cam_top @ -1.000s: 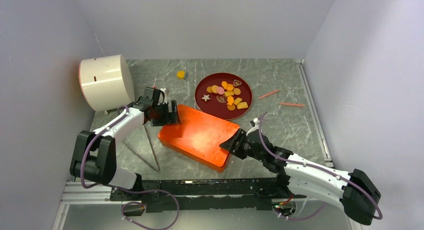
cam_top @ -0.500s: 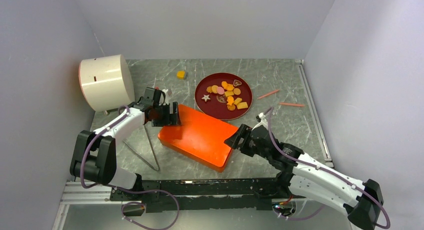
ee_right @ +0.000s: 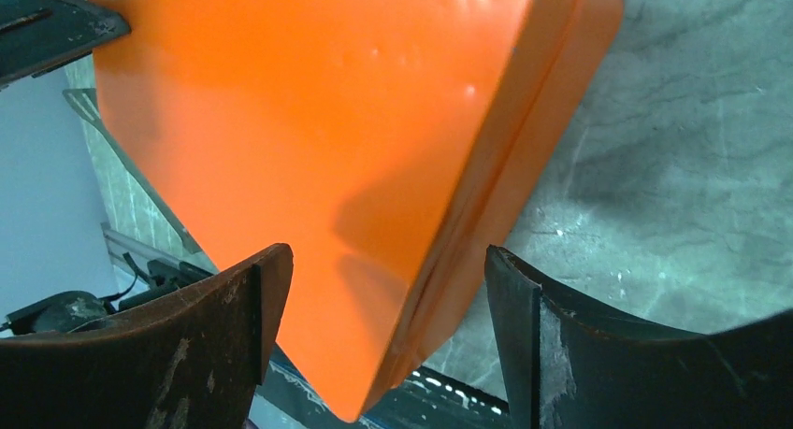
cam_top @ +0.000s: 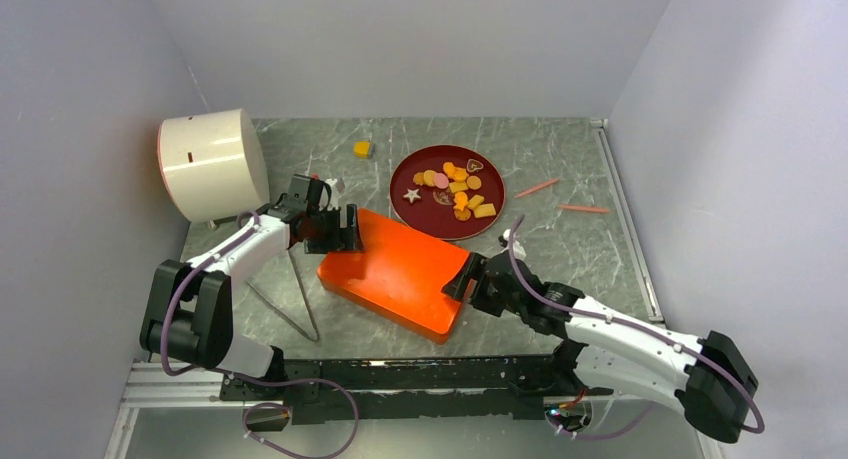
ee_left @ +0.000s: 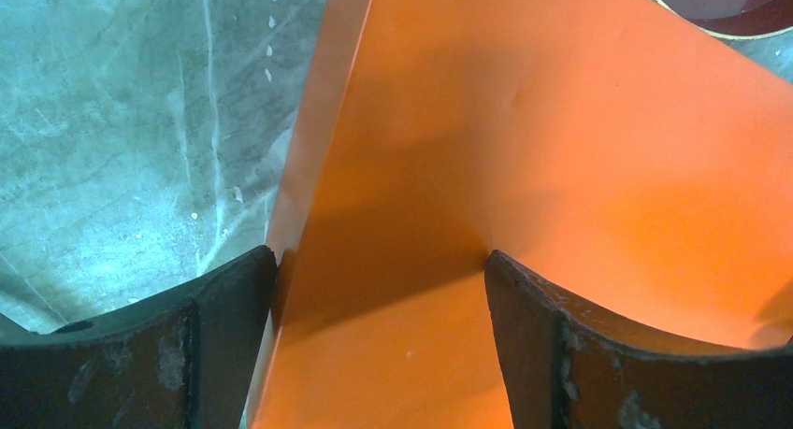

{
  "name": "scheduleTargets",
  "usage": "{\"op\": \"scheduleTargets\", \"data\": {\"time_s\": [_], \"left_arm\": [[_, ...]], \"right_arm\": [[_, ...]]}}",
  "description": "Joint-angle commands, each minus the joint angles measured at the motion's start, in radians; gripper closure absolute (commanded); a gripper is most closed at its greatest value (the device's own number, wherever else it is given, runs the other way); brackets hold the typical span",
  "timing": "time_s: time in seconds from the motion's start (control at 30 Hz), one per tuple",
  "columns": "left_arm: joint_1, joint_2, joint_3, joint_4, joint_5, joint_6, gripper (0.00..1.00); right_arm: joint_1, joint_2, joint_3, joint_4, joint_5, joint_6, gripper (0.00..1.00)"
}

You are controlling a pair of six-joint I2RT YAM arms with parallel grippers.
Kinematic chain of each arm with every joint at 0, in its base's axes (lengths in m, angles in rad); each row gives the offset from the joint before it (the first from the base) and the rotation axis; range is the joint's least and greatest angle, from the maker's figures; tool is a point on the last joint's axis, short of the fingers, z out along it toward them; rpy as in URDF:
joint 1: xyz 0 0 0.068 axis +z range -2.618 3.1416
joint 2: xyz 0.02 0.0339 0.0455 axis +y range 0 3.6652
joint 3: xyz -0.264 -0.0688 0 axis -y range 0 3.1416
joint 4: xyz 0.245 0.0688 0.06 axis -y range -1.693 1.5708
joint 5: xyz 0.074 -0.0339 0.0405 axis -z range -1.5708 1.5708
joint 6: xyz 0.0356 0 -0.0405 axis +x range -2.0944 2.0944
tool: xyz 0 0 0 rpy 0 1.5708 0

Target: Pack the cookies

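Observation:
The cookies (cam_top: 452,187), mostly orange and yellow with a white star and a pink one, lie on a dark red plate (cam_top: 497,194) at the back. One yellow cookie (cam_top: 362,149) sits alone on the table. In front of the plate lies a closed orange box (cam_top: 400,269). My left gripper (cam_top: 335,229) straddles its far left corner (ee_left: 561,149) with wide jaws (ee_left: 379,261), the left finger against the side wall. My right gripper (cam_top: 468,277) stands open around the near right corner (ee_right: 309,102), with gaps on both sides (ee_right: 388,256).
A white cylinder (cam_top: 212,164) lies on its side at the back left. A pair of metal tongs is left of the box. Two pink sticks (cam_top: 537,187) (cam_top: 583,209) lie right of the plate. Walls close in on three sides.
My right gripper's jaws have spread wide at the box's near right corner, and its arm has shifted a little. The left gripper and the box have stayed put.

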Motion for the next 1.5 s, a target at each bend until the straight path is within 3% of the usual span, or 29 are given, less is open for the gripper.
{"op": "scheduleTargets", "data": {"time_s": [0.0, 0.23, 0.6, 0.93, 1.23, 1.47], "left_arm": [[-0.008, -0.01, -0.016, -0.008, 0.041, -0.012, 0.14], [-0.023, -0.05, -0.07, 0.013, 0.071, -0.067, 0.15], [-0.07, -0.115, -0.126, 0.028, 0.062, -0.155, 0.15], [-0.095, -0.149, -0.143, 0.019, -0.019, -0.197, 0.14], [-0.097, -0.158, -0.151, 0.029, -0.039, -0.222, 0.14], [-0.096, -0.193, -0.106, -0.02, -0.109, -0.193, 0.13]], "right_arm": [[0.002, 0.059, 0.02, 0.154, -0.035, -0.066, 0.2], [-0.053, 0.163, 0.059, 0.244, -0.128, -0.173, 0.27], [-0.287, 0.2, -0.043, 0.483, -0.464, -0.276, 0.42], [-0.325, 0.317, -0.195, 0.76, -0.568, -0.259, 0.58], [-0.371, 0.318, -0.224, 0.789, -0.605, -0.286, 0.59], [-0.431, 0.231, -0.154, 0.674, -0.599, -0.315, 0.44]]}}
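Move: The lidded cookie box lies between the hands. Its middle is about 12 cm left of the right hand, some 2 cm ahead and 5 cm below, with this open gripper hovering over the box's right end. From the left hand, already straddling the left end, the box's middle is roughly 11 cm right, 8 cm back and 4 cm below. The red plate stands about 17 cm ahead and 3 cm left of the right hand; the tongs lie 13 cm back and 10 cm left of the left hand. The right hand first sinks over the box's right end, then swings forward about 5 cm, tilting and turning counter-clockwise as its fingers close partway, until one finger rests on the lid and the other comes against the box's outer side. The left hand keeps its wide-open straddle, one finger on the lid and one at the left side, and eases back about 2 cm and a little left, turning some 10 degrees counter-clockwise with the box. ##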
